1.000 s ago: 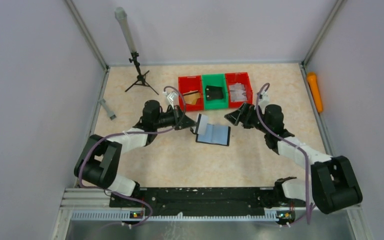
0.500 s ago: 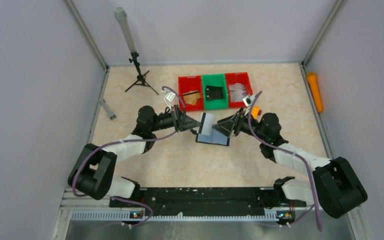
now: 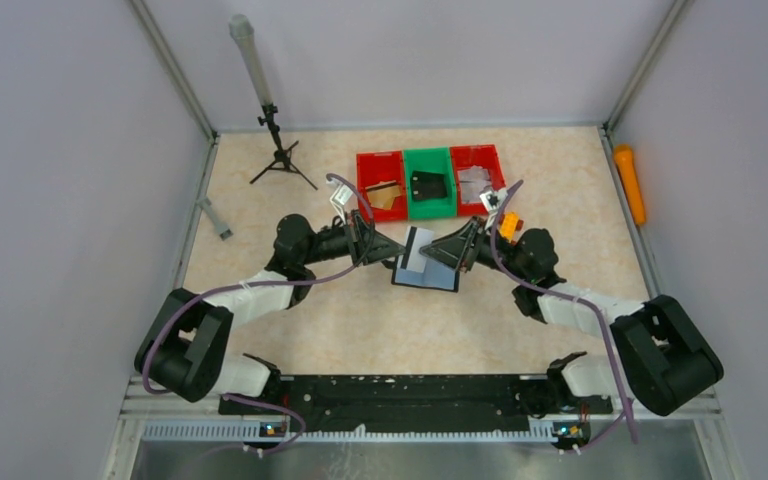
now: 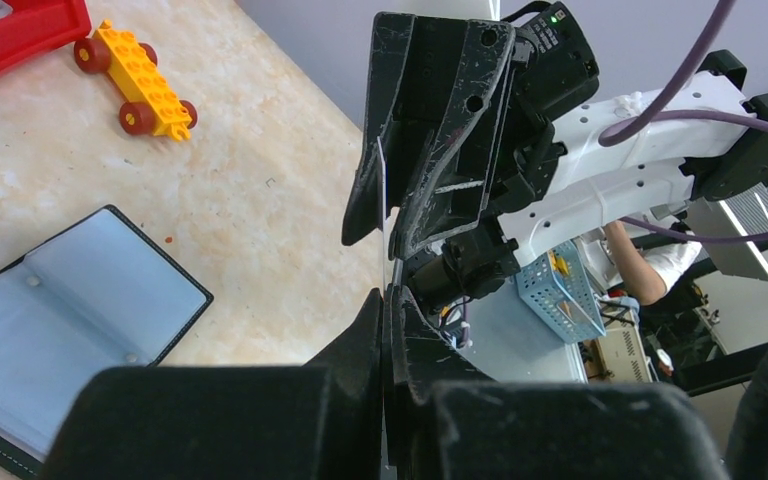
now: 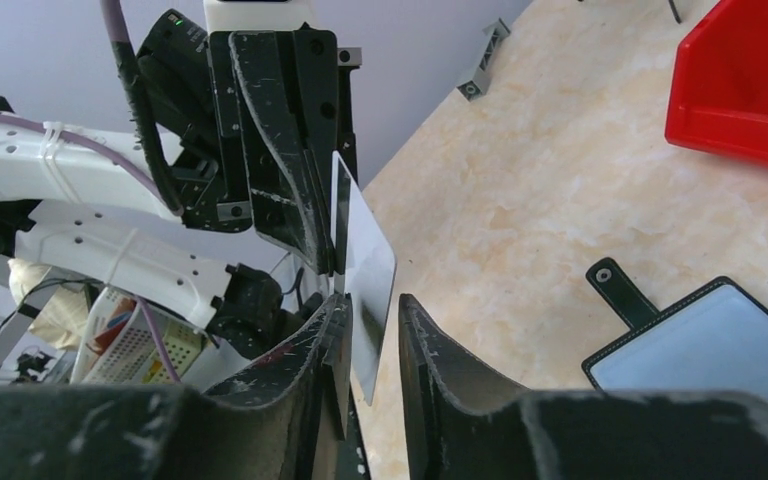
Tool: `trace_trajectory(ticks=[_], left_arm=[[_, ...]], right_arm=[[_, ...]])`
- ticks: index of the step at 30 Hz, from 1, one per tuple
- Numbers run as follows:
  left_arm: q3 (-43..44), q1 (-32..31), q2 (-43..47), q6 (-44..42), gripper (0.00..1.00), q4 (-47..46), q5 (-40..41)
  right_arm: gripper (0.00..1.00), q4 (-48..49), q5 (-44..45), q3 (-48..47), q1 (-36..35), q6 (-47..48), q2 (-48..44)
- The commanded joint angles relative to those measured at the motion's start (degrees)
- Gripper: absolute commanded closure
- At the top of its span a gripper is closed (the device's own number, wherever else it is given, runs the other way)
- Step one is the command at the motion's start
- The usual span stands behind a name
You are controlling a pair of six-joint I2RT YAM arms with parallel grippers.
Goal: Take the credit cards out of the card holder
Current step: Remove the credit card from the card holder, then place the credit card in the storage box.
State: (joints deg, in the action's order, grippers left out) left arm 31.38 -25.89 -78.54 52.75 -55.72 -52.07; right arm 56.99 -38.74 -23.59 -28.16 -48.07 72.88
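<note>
The card holder lies open on the table, black with a pale blue inside, and also shows in the left wrist view and the right wrist view. Above its left part my left gripper is shut on a white credit card, held on edge. My right gripper faces it from the right. In the right wrist view the card stands between my right gripper's fingers, with a narrow gap showing on the right side. The left wrist view has the card edge-on in my left gripper.
Two red bins and a green bin holding a small black case stand behind the holder. A yellow toy car sits by my right arm. A black tripod stands at the back left, an orange object by the right wall.
My right gripper has swung left to the card and its jaws have narrowed around it. My left gripper has shifted slightly right, still holding the card.
</note>
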Motion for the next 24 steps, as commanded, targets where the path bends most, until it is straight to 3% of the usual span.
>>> trace_trajectory(ticks=[1,4,8,12,14,18,21,24], left_arm=[[0.04,-0.17,-0.09,0.16,1.00,-3.09,-0.68],[0.14,-0.15,-0.29,-0.11,1.00,-2.52,-0.45],[0.24,-0.20,0.72,-3.35,0.69,2.83,1.90],[1.07,-0.19,4.89,-11.16,0.48,16.91,9.76],[1.77,-0.20,6.75,-15.02,0.43,24.56,15.57],[5.12,-0.17,7.89,-20.35,0.39,39.15,28.04],[6.67,-0.32,7.49,-21.85,0.37,44.99,34.43],[7.97,-0.47,6.58,-22.57,0.34,48.41,38.26]], right_arm=[[0.80,7.91,-1.45,0.22,-0.81,-2.94,1.17],[0.99,8.05,-1.32,0.11,-0.75,-3.82,1.55],[1.00,0.61,2.26,-1.26,-0.83,-2.70,0.72],[1.00,-14.89,11.99,-4.31,-0.55,1.28,-2.66],[1.00,-22.94,19.20,-5.96,-0.05,2.24,-4.29],[1.00,-30.09,29.89,-7.51,1.86,0.15,-5.52],[1.00,-31.51,38.77,-8.52,2.61,-5.73,-4.83],[1.00,-38.85,52.49,-11.95,2.89,-16.24,-2.71]])
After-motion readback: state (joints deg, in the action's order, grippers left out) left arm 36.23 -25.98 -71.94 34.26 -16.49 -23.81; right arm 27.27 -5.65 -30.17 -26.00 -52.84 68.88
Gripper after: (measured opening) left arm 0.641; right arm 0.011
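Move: The card, black stripe at its left edge, stands in the left hand's shut fingers; its middle is about 2 cm to that hand's right, level with the fingertips. From the right hand, whose open fingers straddle its other side, the card is some 2 cm to the left. The open card holder lies about 5 cm ahead, 2 cm right and 20 cm below the right hand; the yellow toy car about 14 cm ahead and 21 cm right. Almost in place at first, the right fingers shut on the card's free side and the left fingers then open, letting go of it. The right hand carries it about 9 cm forward, less to the right and a little down, towards the trays, swinging some 35 degrees clockwise and tipping downward; the open left hand backs off down, forward and left, turning counter-clockwise. ##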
